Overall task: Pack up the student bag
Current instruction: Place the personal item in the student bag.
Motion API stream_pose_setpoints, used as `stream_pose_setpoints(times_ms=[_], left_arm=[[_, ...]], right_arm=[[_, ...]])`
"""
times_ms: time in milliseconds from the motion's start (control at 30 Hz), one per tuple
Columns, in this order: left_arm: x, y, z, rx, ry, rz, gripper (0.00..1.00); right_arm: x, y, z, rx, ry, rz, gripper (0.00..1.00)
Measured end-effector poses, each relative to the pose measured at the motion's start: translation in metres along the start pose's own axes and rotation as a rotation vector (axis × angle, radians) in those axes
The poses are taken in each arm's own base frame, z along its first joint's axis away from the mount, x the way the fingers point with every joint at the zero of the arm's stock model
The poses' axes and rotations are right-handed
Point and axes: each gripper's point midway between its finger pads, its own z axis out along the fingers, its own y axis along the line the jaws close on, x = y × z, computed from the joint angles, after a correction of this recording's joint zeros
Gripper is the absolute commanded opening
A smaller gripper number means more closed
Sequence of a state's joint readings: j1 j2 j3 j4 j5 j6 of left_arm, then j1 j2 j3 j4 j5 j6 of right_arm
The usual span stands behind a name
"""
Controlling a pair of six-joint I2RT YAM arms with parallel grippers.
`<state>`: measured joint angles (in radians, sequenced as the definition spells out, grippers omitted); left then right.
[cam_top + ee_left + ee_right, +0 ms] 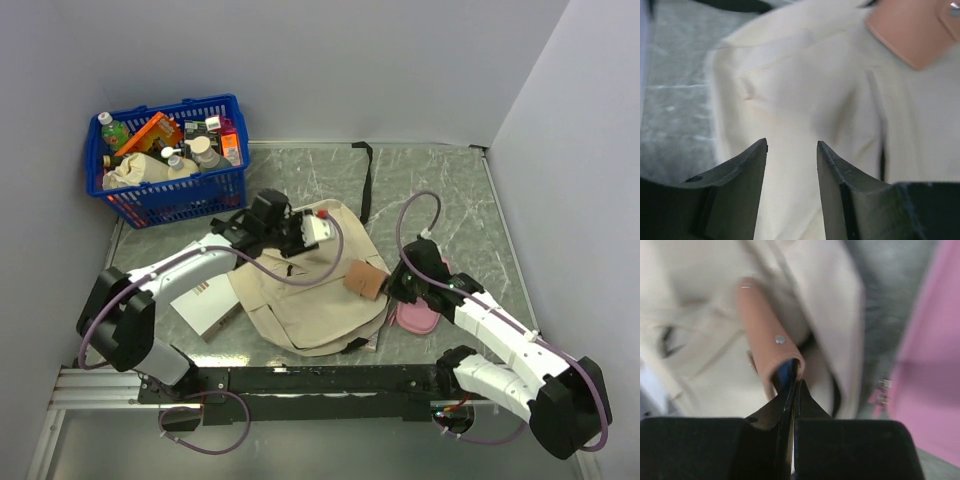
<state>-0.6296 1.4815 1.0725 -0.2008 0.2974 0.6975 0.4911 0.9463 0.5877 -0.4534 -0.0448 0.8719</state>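
The student bag [310, 290] lies flat in the middle of the table, cream fabric with a separate brown leather wallet over its right side. My left gripper [297, 243] hangs over the bag's upper part, open and empty. In the left wrist view the left gripper [791, 145] has only cream fabric [805, 90] between its jaws, and the brown wallet [910, 30] is at the top right. My right gripper [395, 285] is at the bag's right edge. In the right wrist view the right gripper [796, 382] is shut on the end of the brown wallet [762, 325].
A blue plastic basket [170, 160] full of bottles and packets stands at the back left. A white book [205, 305] lies left of the bag. A pink pouch [417, 315] lies under the right arm and also shows in the right wrist view [935, 365]. A black strap [365, 180] trails toward the back.
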Motion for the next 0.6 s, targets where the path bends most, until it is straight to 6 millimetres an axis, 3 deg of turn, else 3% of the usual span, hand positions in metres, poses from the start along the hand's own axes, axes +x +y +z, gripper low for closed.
stream_pose_setpoints(times_ms=[67,167,200,300,600], left_arm=[[0.005,-0.025,0.01,0.061,0.017,0.019,0.5],[0.023,-0.059,0.019,0.147,0.064,0.031,0.49],[0.03,-0.066,0.019,0.168,0.084,0.028,0.49],[0.046,-0.079,0.022,0.205,0.129,0.014,0.5],[0.043,-0.084,0.026,0.209,0.113,0.053,0.51]], right_arm=[[0.009,-0.021,0.004,0.071,0.018,-0.002,0.16],[0.023,-0.039,0.006,0.121,0.054,-0.006,0.52],[0.027,-0.042,0.006,0.122,0.064,-0.013,0.72],[0.037,-0.049,0.004,0.107,0.078,-0.024,0.92],[0.035,-0.039,-0.002,0.006,0.04,-0.019,0.93]])
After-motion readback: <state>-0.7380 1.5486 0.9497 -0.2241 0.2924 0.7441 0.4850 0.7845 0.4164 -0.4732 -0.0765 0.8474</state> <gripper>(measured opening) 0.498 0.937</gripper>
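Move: My right hand still pinches the near edge of the brown personal item; the bag's right part, where it is going, lies about 4 cm to the left, 1 cm ahead and 6 cm below. The pink case is roughly 10 cm to the right and 1 cm back, 8 cm below. From my left hand, the student bag's middle is some 9 cm back, 3 cm right and 13 cm below, and the personal item about 10 cm back and 16 cm right. I bring my right hand down about 4 cm and as far back, drifting a little right, and spread its shut fingers nearly fully to let go of the personal item over the bag's right part, then ease up a centimetre. Meanwhile my left hand, still half open, sinks some 8 cm and draws back 5 towards the bag's cloth, tilting about 15 degrees. ##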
